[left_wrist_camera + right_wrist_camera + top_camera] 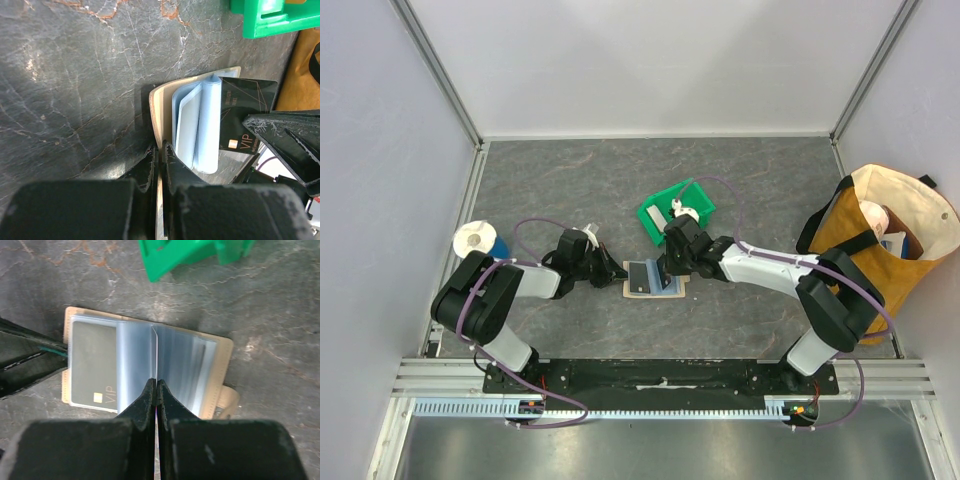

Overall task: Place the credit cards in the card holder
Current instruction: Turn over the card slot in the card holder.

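Note:
The tan card holder (632, 292) lies open on the dark table, between the two grippers. My left gripper (618, 272) is shut on the edge of its left cover (159, 110), which is lifted off the table and pinched between the jaws (161, 150). A dark credit card (92, 365) marked VIP sits in the left-hand sleeve (247, 112). My right gripper (156, 385) is shut on another dark credit card, held upright at the holder's fold (210, 125). The holder's snap tab (227, 400) sticks out at its right edge.
A green plastic bin (675, 210) stands just behind the holder (190, 255), with small whitish items in it. A tan tote bag (880, 235) stands at the right wall. A white roll on a blue base (478, 240) sits at the left wall.

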{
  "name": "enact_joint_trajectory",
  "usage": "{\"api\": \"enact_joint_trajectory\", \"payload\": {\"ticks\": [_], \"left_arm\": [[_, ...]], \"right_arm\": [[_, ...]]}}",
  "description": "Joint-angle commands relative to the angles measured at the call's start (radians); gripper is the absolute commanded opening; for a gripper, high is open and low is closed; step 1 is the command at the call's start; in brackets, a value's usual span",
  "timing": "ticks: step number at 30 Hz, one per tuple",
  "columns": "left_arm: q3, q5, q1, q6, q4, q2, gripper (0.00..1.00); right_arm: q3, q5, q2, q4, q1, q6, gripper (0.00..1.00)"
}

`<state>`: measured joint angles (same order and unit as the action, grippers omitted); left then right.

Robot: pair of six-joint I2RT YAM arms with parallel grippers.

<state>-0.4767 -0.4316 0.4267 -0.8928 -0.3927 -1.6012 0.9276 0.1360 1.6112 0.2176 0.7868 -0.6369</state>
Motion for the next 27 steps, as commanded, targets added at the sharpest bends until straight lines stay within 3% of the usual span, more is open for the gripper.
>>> {"api": "enact_joint_trajectory", "payload": {"ticks": [1,14,21,27], "left_arm": [[0.032,0.016,0.000,0.002,0.071,-0.020,0.02],[0.046,0.033,0.000,-0.011,0.060,-0.025,0.02],[0.050,0.039,0.000,-0.012,0.060,-0.031,0.02],[0.050,0.037,0.000,-0.012,0.057,-0.032,0.02]], "right_arm": [[-0.006,-0.082,0.038,-0.048,0.015,-0.010,0.00],[0.047,-0.460,0.026,-0.336,0.019,-0.033,0.00],[-0.044,-0.307,-0.128,-0.336,-0.003,-0.020,0.00],[-0.099,-0.272,-0.103,-0.279,-0.050,-0.078,0.00]]}}
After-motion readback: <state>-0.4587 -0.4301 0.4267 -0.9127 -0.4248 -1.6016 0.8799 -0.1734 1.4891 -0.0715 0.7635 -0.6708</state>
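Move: The right fingers hold a card on edge against the half-turned card slot, whose middle is about 3 cm left, 2 cm back and 3 cm below. The VIP card in the holder's left half lies roughly 8 cm left, 3 cm back and 5 cm below; the green tray is some 15 cm ahead and 2 cm right, 3 cm below. From the left hand, still pinching the holder's left edge, the slot is about 9 cm right, level ahead, 1 cm higher. The held card's face, set against the right side of the standing slot, pushes the slot over to the left as the right hand sweeps about 8 cm left, rising and drawing slightly back, its fingertips swinging left some 25 degrees. The hand then climbs clear, to about 8 cm up in all, easing back right and a little forward. The right fingers keep the card; the left hand stays, pinching the holder's edge. ##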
